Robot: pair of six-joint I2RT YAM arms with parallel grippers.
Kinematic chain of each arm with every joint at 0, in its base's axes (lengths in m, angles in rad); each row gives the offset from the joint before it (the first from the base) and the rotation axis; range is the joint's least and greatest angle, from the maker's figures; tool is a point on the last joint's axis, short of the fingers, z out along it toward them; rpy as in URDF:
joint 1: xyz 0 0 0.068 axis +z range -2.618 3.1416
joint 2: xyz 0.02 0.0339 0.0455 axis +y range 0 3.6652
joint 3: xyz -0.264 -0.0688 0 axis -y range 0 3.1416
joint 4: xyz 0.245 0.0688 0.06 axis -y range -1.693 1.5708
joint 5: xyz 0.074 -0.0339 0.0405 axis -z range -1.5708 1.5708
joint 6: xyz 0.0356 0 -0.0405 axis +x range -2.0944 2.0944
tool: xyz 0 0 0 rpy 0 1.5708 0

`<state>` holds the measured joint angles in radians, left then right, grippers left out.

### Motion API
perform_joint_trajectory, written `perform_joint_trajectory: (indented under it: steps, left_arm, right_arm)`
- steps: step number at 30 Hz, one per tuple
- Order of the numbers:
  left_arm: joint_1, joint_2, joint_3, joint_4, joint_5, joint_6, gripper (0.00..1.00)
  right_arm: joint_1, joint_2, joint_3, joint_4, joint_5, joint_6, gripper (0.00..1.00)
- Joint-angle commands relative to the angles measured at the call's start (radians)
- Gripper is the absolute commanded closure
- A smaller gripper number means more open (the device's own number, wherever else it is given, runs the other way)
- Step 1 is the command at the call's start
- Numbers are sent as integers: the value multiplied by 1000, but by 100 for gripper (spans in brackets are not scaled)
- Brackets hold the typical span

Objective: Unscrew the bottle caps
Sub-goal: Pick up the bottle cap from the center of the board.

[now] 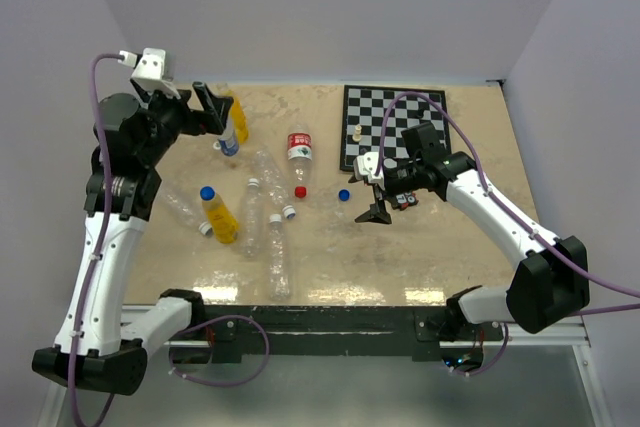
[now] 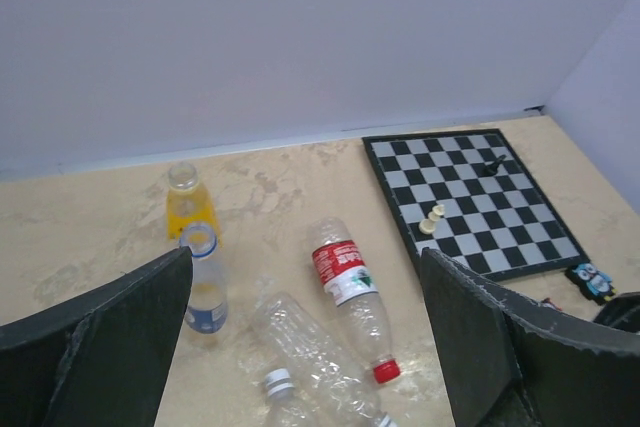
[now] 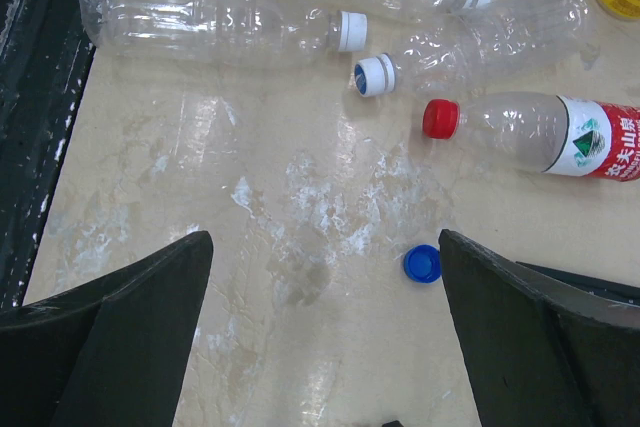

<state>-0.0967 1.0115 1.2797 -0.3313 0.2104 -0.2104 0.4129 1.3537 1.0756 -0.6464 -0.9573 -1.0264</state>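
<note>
My left gripper [image 1: 212, 107] hangs open at the back left, above and just left of two upright bottles with no caps. One is orange-yellow [image 2: 188, 205], the other clear with a blue-and-white label [image 2: 204, 285]. A second orange bottle [image 1: 220, 217] stands on the table with a blue cap [image 1: 207, 192] on it. A loose blue cap [image 3: 422, 263] lies on the table beside one finger of my open, empty right gripper [image 3: 325, 247]. A red-labelled bottle [image 3: 560, 137] lies nearby with its red cap [image 3: 439, 118] on.
Several longer clear unlabelled bottles [image 1: 278, 252] with white caps [image 3: 350, 31] lie in the middle of the marble-patterned table [image 1: 430, 267]. A chessboard [image 1: 395, 122] with a few pieces lies at the back right. Walls close off the back and sides.
</note>
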Motion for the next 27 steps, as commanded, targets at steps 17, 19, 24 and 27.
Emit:
perform_joint_trajectory:
  steps: [17, 19, 24, 27]
  left_arm:
    - [-454, 127, 216, -183, -112, 8, 0]
    - [-495, 144, 222, -190, -140, 16, 0]
    - [-567, 176, 227, -189, -172, 23, 0]
    - [-607, 203, 231, -193, -197, 29, 0]
  right_arm:
    - [-2, -11, -2, -7, 17, -9, 2]
    - [-2, -13, -2, -7, 19, -9, 2]
    - [-2, -13, -2, -7, 20, -6, 2]
    - [-2, -13, -2, -6, 22, -6, 2]
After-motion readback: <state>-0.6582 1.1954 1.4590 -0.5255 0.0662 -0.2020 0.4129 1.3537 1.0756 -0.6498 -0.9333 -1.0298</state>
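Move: The blue bottle cap lies about 26 cm to the left hand's right, roughly 5 cm farther out and some 40 cm below it. From the cap, the red-capped bottle lies about 12 cm to the left and 9 cm farther out, a clear bottle about 19 cm to the left and 3 cm farther out, and the chessboard's middle about 15 cm to the right and 21 cm farther out. From the right hand, the cap is about 10 cm ahead, 2 cm left and 18 cm down. Sweeping right by some 17 cm and drawing back about 5, the left hand heads towards the blue cap, still high over the table. It first rises slightly, then starts to sink, while the wrist swings about 25 degrees clockwise and tips the fingers somewhat downward; they stay wide open and touch nothing. ##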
